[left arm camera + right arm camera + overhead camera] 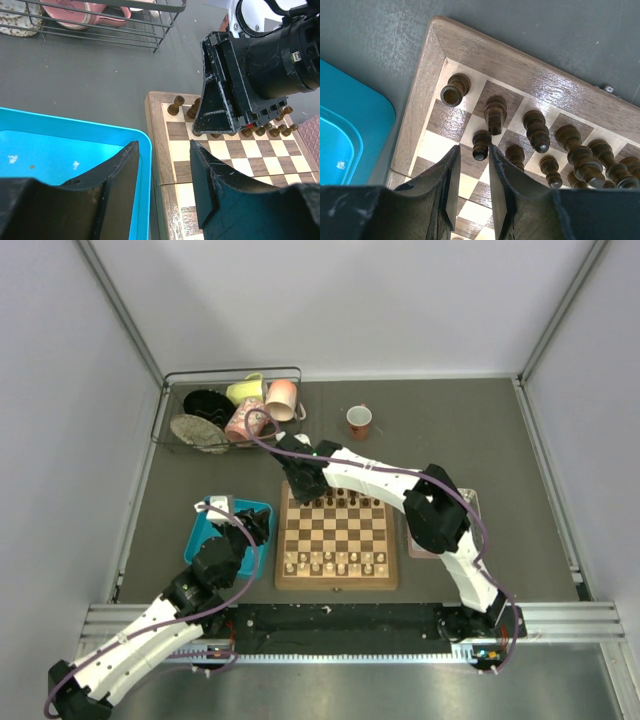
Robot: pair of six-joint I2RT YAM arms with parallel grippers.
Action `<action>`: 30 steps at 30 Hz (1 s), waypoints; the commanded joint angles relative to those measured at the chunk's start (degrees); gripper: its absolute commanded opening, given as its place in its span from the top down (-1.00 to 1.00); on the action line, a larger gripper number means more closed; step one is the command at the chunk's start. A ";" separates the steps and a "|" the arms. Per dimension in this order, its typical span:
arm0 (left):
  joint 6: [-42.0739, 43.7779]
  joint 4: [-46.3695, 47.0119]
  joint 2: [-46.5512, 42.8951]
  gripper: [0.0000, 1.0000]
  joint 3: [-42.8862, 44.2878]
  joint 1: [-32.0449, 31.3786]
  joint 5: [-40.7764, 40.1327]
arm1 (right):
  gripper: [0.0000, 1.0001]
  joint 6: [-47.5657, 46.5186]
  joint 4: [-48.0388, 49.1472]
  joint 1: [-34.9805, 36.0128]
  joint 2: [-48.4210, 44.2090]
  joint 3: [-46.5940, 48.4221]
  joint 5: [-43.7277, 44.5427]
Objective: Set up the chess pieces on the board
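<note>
The board (336,583) lies in the middle of the table. Dark chess pieces (345,500) fill its far rows and pale ones stand along the near rows. My right gripper (305,480) hangs over the board's far left corner. In the right wrist view the board (520,70) shows and that gripper (473,147) is open, a dark pawn (481,145) standing on its square just past the fingertips, close to the right finger. A rook (455,90) and a knight (495,112) stand behind it. My left gripper (162,146) is open and empty over the blue tray's right edge.
A blue tray (205,530) sits left of the board, under my left wrist. A wire basket (232,410) with cups and dishes stands at the back left. A red cup (359,421) stands behind the board. A pink tray (472,502) lies to the right, partly under the right arm.
</note>
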 commanded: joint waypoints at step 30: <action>0.04 1.62 -0.04 0.00 -0.24 0.15 0.57 | 0.35 -3.38 11.49 -48.27 -57.13 -64.24 -0.33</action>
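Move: The last loose pawn lies in the metal tray, about 40 cm to the right of the right hand, 2 cm back and 4 cm lower. Between this hand's open fingertips stands the pawn just set down. The row's far-right pawn is some 18 cm to the right and level ahead; the corner rook stands 3 cm ahead and 3 cm left. From the left hand the loose pawn is roughly 50 cm right, level ahead and 12 cm below. Straight up first, the right hand clears the pawn it has already let go, rising about 11 cm, then sweeps fast to the right over the black pieces and comes down above the tray, towards the loose pawn. It ends some 38 cm to the right and 4 cm back, turned about 45 degrees clockwise, fingers staying partly open and touching nothing. ##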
